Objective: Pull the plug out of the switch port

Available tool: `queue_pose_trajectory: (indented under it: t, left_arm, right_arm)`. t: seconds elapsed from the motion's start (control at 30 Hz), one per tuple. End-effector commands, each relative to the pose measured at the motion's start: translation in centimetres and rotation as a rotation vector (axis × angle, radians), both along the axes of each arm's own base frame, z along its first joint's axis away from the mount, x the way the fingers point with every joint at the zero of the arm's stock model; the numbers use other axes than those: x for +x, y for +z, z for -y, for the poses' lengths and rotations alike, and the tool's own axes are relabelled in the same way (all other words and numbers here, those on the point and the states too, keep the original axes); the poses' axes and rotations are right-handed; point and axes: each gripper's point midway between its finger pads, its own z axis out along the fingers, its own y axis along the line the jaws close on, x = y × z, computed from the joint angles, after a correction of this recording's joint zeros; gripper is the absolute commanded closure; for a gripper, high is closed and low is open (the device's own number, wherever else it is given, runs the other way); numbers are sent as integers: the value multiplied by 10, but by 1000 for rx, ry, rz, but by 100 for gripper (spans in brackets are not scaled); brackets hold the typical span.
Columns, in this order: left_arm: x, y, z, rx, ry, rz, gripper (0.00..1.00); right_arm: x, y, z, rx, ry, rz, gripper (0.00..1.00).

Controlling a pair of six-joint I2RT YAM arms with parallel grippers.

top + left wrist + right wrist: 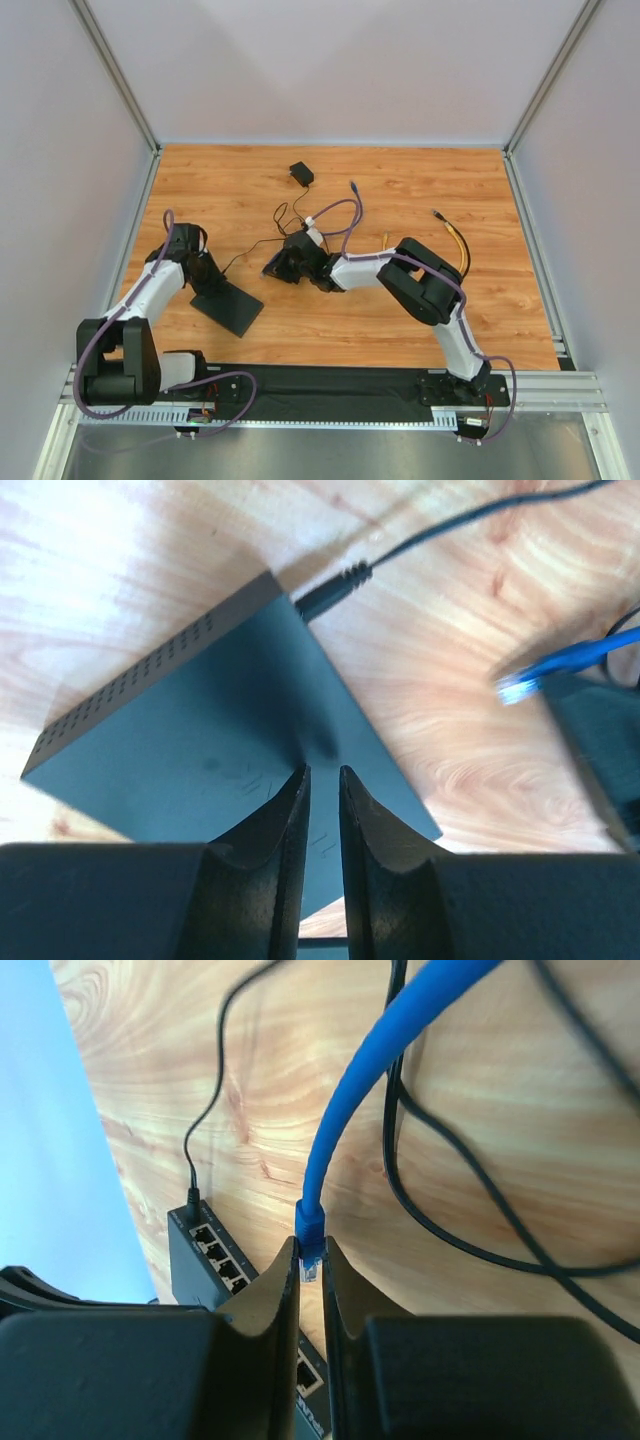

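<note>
The switch (200,730) is a flat black box lying on the wood (232,308); its row of sockets (220,1255) faces my right wrist camera. My left gripper (322,770) has its tips over the switch's top face, the jaws open only a narrow slit with nothing between them (205,280). My right gripper (311,1248) is shut on the plug (310,1222), a clear connector with a blue boot on a blue cable (370,1070). The plug (520,685) hangs apart from the switch, to the side of it, in none of the sockets.
A thin black power lead (335,585) is plugged into the switch's corner and runs to a small black adapter (301,173) at the back. Black wire loops (480,1210) lie beside the blue cable. A yellow cable (455,240) lies at the right.
</note>
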Motion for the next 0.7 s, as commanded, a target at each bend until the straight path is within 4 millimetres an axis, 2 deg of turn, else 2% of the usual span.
queue_pose_trajectory:
  t: [0.0, 0.13, 0.17, 0.2, 0.23, 0.27, 0.33, 0.37, 0.4, 0.43, 0.47, 0.5, 0.53, 0.57, 0.6, 0.63, 0.67]
  left_arm:
    - [-11, 7, -1, 29, -40, 29, 74]
    - [-1, 39, 11, 5, -92, 177, 70]
    - [2, 53, 13, 0, -107, 235, 70]
    - [2, 60, 16, -11, -120, 260, 69]
    - [2, 67, 18, -14, -127, 282, 68]
    - [3, 81, 21, -23, -146, 330, 65]
    - [2, 94, 27, -41, -173, 375, 62]
    - [1, 103, 31, -59, -189, 408, 59]
    - [1, 108, 33, -67, -197, 425, 58]
    - [0, 111, 36, -83, -204, 440, 55]
    - [-2, 115, 42, -117, -226, 455, 54]
    - [-3, 116, 46, -135, -236, 461, 54]
    - [-3, 118, 49, -151, -244, 469, 52]
    - [-6, 117, 55, -184, -267, 469, 52]
    - [-6, 117, 57, -195, -270, 470, 52]
    - [-5, 118, 59, -207, -268, 480, 52]
    - [-5, 117, 61, -223, -275, 488, 52]
  right_arm:
    - [3, 46, 9, -21, 51, 143, 100]
    - [-12, 74, 23, -37, 106, 207, 100]
    - [-19, 73, 30, -69, 124, 197, 100]
    - [-23, 83, 36, -80, 144, 221, 100]
    - [-26, 86, 41, -95, 156, 224, 100]
    - [-30, 94, 49, -110, 167, 235, 100]
    - [-37, 87, 67, -175, 191, 239, 100]
    - [-41, 93, 78, -190, 197, 237, 100]
    - [-37, 93, 89, -197, 190, 234, 100]
    - [-48, 82, 100, -202, 232, 203, 100]
    - [-48, 89, 109, -189, 228, 208, 100]
    - [-40, 86, 126, -206, 203, 195, 100]
    - [-44, 74, 142, -237, 212, 174, 100]
    - [-43, 81, 153, -238, 205, 186, 100]
    - [-33, 79, 172, -253, 168, 181, 100]
    - [-31, 77, 183, -263, 155, 176, 100]
    - [-26, 73, 204, -277, 140, 159, 100]
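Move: The right gripper already holds the blue plug, free of the switch. The yellow and black cables already pulled lie some 45 cm to its right and 7 cm farther out, about 4 cm lower; the switch's middle is about 10 cm to its left and 9 cm back, and the thin black cord's coil some 8 cm right, 9 cm ahead. From the left fingertips, the switch's middle is about 3 cm back, just below, and its power plug about 5 cm ahead, 2 cm left. Keep the blue plug pinched in the right gripper and lift it about 10 cm, up and to the right, easing back slightly, then swing it faster to the right towards the pulled cables, sinking a little. Meanwhile lift the left gripper off the switch's top by some 11 cm, drifting right, tilt its fingers forward about 25 degrees and open them partway. ##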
